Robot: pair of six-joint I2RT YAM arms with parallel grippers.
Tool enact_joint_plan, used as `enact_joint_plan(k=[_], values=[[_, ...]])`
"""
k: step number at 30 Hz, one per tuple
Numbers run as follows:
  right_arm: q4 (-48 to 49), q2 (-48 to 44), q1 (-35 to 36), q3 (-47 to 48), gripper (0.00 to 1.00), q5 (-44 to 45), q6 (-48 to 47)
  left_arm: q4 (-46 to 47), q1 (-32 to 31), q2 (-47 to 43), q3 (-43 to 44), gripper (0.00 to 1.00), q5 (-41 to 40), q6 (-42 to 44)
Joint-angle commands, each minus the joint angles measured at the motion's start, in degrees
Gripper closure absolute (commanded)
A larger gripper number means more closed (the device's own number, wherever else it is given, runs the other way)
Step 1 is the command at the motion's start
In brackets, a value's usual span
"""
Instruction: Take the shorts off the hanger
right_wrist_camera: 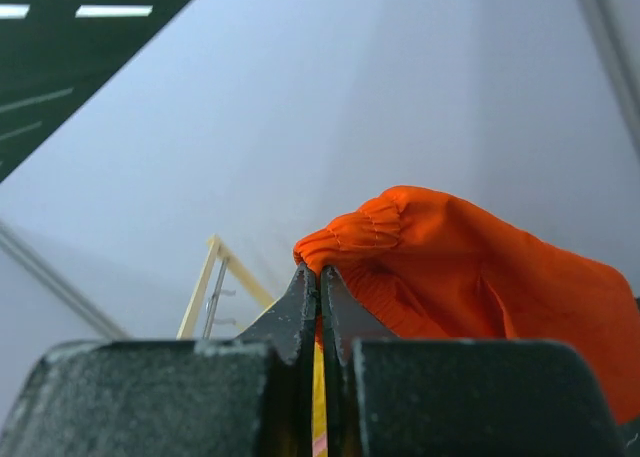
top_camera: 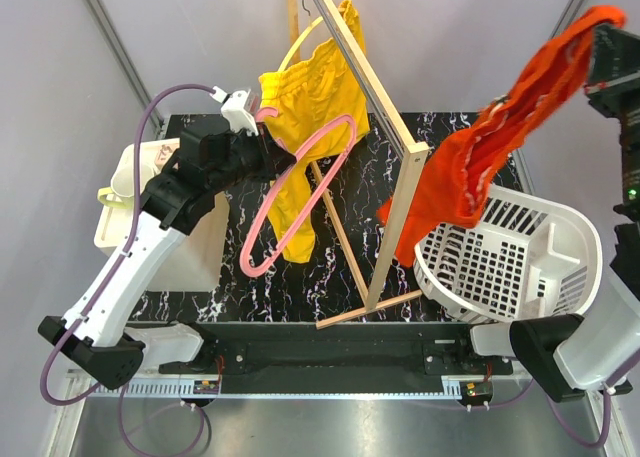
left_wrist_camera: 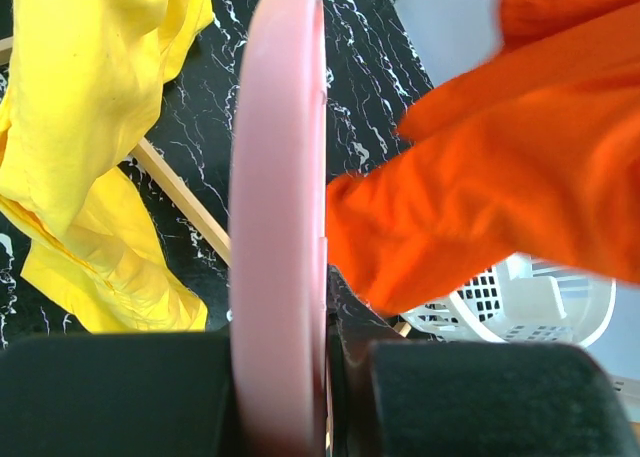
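The orange-red shorts [top_camera: 505, 127] hang in the air at the right, off the hanger, with their lower end near the white basket. My right gripper [top_camera: 600, 37] is shut on their gathered waistband [right_wrist_camera: 370, 232] high at the top right. The pink hanger [top_camera: 300, 192] is bare and tilted over the table's middle left. My left gripper [top_camera: 258, 127] is shut on it near its hook, and its pink bar [left_wrist_camera: 280, 207] runs between the fingers. The shorts also show in the left wrist view [left_wrist_camera: 500, 167].
Yellow shorts [top_camera: 305, 107] on a pale yellow hanger hang from a wooden rack [top_camera: 390, 147] at the centre. A white laundry basket [top_camera: 520, 252] stands at the right. A cream bin [top_camera: 150, 217] stands at the left under my left arm.
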Motion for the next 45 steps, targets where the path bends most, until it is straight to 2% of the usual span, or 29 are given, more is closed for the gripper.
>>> enact_joint_plan(k=[1, 5, 12, 16, 21, 25, 32, 38, 43, 45], values=[[8.70, 0.13, -0.15, 4.36, 1.00, 11.86, -9.50, 1.76, 0.02, -1.36, 2.42, 1.00, 0.69, 0.70], [9.40, -0.83, -0.06, 4.80, 1.00, 18.10, -15.39, 0.97, 0.02, -2.23, 2.16, 1.00, 0.78, 0.79], [11.69, -4.25, -0.06, 3.41, 1.00, 20.92, -21.29, -0.35, 0.02, -3.82, 1.63, 1.00, 1.30, 0.00], [11.08, -9.34, 0.02, -6.85, 1.00, 21.89, -20.16, -0.35, 0.02, -4.43, 1.19, 1.00, 2.88, -1.76], [5.99, -10.41, -0.06, -9.78, 1.00, 21.97, -16.81, -0.35, 0.11, -6.36, -0.83, 1.00, 4.20, -4.57], [5.54, -12.25, 0.02, -18.01, 1.00, 21.80, -16.64, -0.35, 0.02, -8.56, -3.37, 1.00, 4.38, -5.71], [4.93, -15.68, 0.02, -34.73, 1.00, 15.40, -5.50, -0.70, 0.02, -10.85, -4.52, 1.00, 3.68, -6.07], [-2.53, -19.98, -0.06, -49.14, 1.00, 8.97, 5.16, -1.66, 0.02, -9.89, -2.15, 1.00, 3.94, -4.40], [-12.20, -27.19, 0.02, -61.18, 1.00, 13.52, 8.93, -2.28, 0.02, -9.00, -0.66, 1.00, 4.99, -4.13], [-15.99, -29.73, -0.06, -63.30, 1.00, 15.55, 9.56, -2.28, 0.02, -9.09, -1.00, 1.00, 5.61, -4.48]])
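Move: My right hand grips one end of the red shorts high in the air. The white basket they go to is almost straight below, about 60 cm down, 1 cm ahead and 6 cm right. The rack's near post stands some 21 cm left and 11 cm back. From my left hand, which holds the bare pink hanger, the basket is about 42 cm right, 5 cm back and 30 cm below; the yellow shorts hang roughly 10 cm straight ahead, slightly lower. I first swing my right hand back and to the right, about 8 cm each way, fingers still shut on the red shorts. Then I sweep it forward and steeply down, dropping some 30 cm towards the basket as the wrist tips the fingers downward. Meanwhile my left hand draws the hanger back about 5 cm, keeping its grip. ##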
